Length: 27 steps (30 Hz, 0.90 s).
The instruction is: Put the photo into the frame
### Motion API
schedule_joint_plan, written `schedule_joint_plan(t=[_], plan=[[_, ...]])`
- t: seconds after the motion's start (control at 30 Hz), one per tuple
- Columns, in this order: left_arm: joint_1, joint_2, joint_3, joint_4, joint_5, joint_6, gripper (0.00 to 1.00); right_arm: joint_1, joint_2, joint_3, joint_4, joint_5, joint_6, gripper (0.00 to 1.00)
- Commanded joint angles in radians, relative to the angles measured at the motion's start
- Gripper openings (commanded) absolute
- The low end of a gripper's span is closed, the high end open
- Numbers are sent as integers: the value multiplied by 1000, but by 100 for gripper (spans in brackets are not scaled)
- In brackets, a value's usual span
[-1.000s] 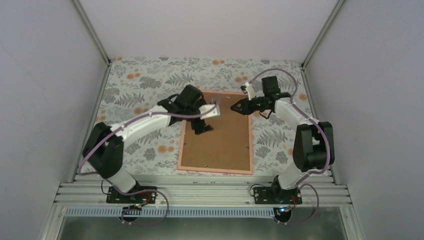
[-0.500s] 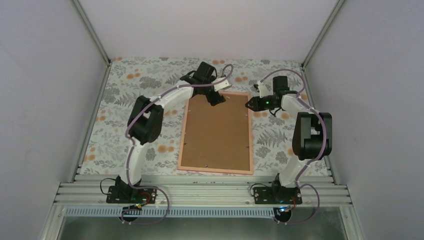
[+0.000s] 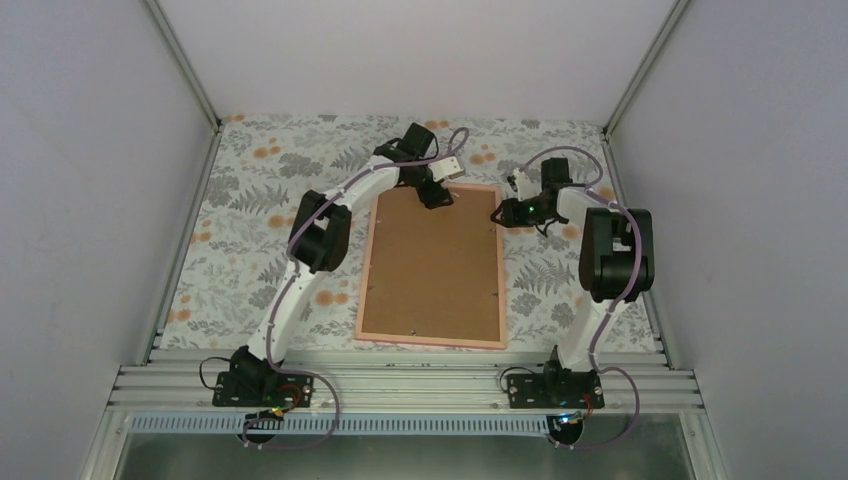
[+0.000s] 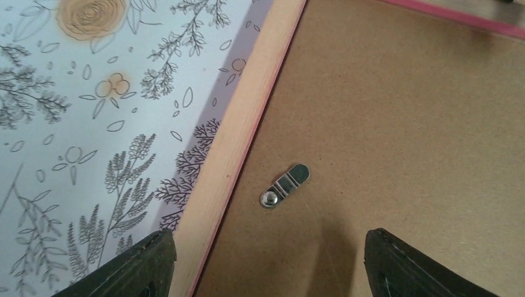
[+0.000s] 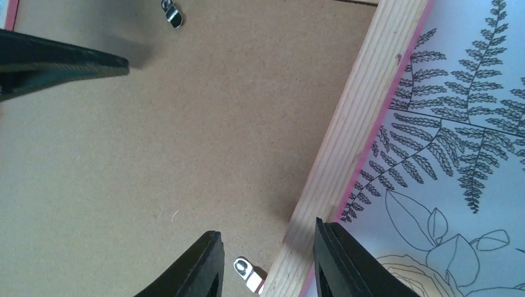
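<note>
The pink frame (image 3: 430, 341) lies face down on the floral cloth, with the brown backing board (image 3: 432, 265) filling it. The photo is hidden. My left gripper (image 3: 432, 197) hovers over the middle of the board's far edge, open; in its wrist view the gripper (image 4: 267, 235) straddles the board's edge just below a metal tab (image 4: 283, 186) by the wooden rim (image 4: 238, 142). My right gripper (image 3: 498, 215) is at the frame's far right edge, open (image 5: 266, 229), with a metal tab (image 5: 247, 272) and the rim (image 5: 353, 136) between its fingers, gripping nothing.
Floral cloth (image 3: 270, 190) covers the table around the frame. Grey walls with metal posts close in the left, right and back. One left finger (image 5: 62, 65) shows in the right wrist view, near another tab (image 5: 173, 13).
My left arm has stretched out and carried its gripper from the board's left-middle to its far edge. My right gripper has drawn back rightward to the frame's right rim.
</note>
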<state>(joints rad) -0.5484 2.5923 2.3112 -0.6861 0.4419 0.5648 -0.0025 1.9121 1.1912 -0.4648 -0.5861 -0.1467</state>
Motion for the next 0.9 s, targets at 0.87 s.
schedule_joint_plan(t=[0.87], plan=[[-24,205,179,-15,-57,-25,53,44,122,26,45,45,71,37]])
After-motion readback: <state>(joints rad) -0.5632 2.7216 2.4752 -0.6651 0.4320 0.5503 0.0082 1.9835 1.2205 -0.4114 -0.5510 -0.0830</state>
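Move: The metal clip at the frame's far bar lies level with the left gripper fore and aft, about 4 cm to its right and 3 cm below; the far bar runs about 3 cm ahead. The right gripper hangs above the frame's right bar, whose nearest stretch is roughly 1 cm ahead, 1 cm right and 3 cm below. From there the side clip sits about 2 cm back and 1 cm left, and the far clip 5 cm ahead and 10 cm left. Bring the left gripper forward and to the right by about 2 cm each, easing down about 1.5 cm, and narrow its fingers until the clip stands between the tips, its free end against the rear finger. Meanwhile lower the right gripper about 2 cm and slide it 1.5 cm forward along the right bar, fingers astride it at an unchanged gap, the outer fingertip coming against the bar's outer edge. ##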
